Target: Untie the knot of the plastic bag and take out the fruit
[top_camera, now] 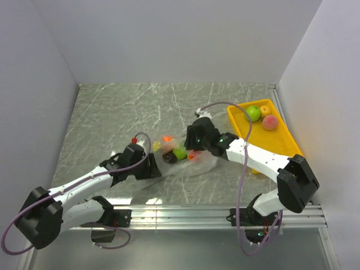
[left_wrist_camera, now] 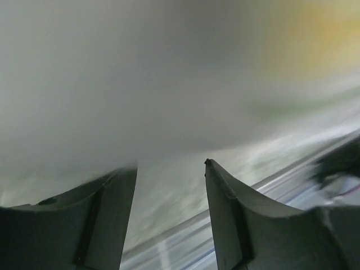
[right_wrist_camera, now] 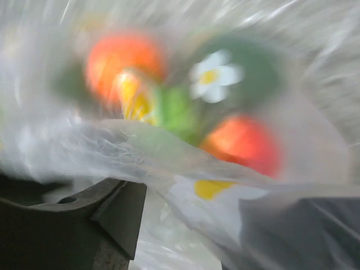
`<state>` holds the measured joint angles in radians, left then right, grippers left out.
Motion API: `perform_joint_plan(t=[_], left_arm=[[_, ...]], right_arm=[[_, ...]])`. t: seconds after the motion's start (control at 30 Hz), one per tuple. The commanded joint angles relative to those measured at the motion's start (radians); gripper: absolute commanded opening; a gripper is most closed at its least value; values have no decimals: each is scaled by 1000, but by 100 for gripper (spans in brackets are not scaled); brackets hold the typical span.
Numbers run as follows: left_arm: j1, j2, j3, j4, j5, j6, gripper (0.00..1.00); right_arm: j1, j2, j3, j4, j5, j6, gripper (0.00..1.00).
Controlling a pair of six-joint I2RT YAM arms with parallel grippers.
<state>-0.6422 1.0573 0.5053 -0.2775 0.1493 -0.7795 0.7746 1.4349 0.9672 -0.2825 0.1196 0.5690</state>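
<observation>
The plastic bag [top_camera: 197, 164] lies crumpled on the marble table [top_camera: 112, 112] between my two arms, with fruit inside: a green one [top_camera: 180, 152], orange ones [top_camera: 167, 138] and a yellow one [top_camera: 157, 145]. I cannot make out the knot. My left gripper [top_camera: 165, 161] is at the bag's left side; in the left wrist view the left gripper [left_wrist_camera: 169, 171] has its jaws apart with table and metal rail showing between them. My right gripper [top_camera: 190, 147] presses into the bag from the right. In the right wrist view the right gripper [right_wrist_camera: 191, 211] stands apart, with film [right_wrist_camera: 225, 202] draped across the gap and over one finger.
A yellow tray [top_camera: 287, 140] at the right holds a green apple [top_camera: 253, 113], a small orange fruit [top_camera: 265, 110] and a peach [top_camera: 270, 122]. White walls close in the left, back and right. An aluminium rail [top_camera: 185, 212] runs along the near edge.
</observation>
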Motion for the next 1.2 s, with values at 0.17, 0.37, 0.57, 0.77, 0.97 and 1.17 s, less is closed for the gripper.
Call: perform_joint_plan(t=[0.17,0.37,0.57,0.77,0.97,1.17], left_arm=[[-25,-45,-53,-126,-21,-96,59],[-31,-184,25,-80,3,-93,69],[-33,-230,159,-60,-27,-66,88],[-33,-169,332,-135,-92,6,91],[-33,-68,368,-183,-292,4,92],[-40,35,358,-120,-220,17,95]], right_arm=[[-253,117,74,83,63,-6,57],[-164,33,120,28,-46,-155,56],[-78,-105,96,-61,52,-202,56],[-37,-185,131,-133,81,-288,53],[-50,-148,93,-127,136,-291,51],[-155,-93,-2,18,25,-270,54]])
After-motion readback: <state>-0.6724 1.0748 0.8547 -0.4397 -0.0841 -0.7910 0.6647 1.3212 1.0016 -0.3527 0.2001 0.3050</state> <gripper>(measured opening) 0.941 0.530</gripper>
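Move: The plastic bag's middle lies about 9 cm right of the left hand, 4 cm ahead and 3 cm below. In it the dark fruit is some 6 cm right and 4 cm ahead, the green apple 10 cm right and 6 cm ahead. From the right hand, which has the bag's film on its fingers, the bag's middle is about 5 cm left, 4 cm back and 9 cm down. Left dips, rises about 20 cm, opening wide, then sinks forward over the bag; right, still holding, shifts rightward. ##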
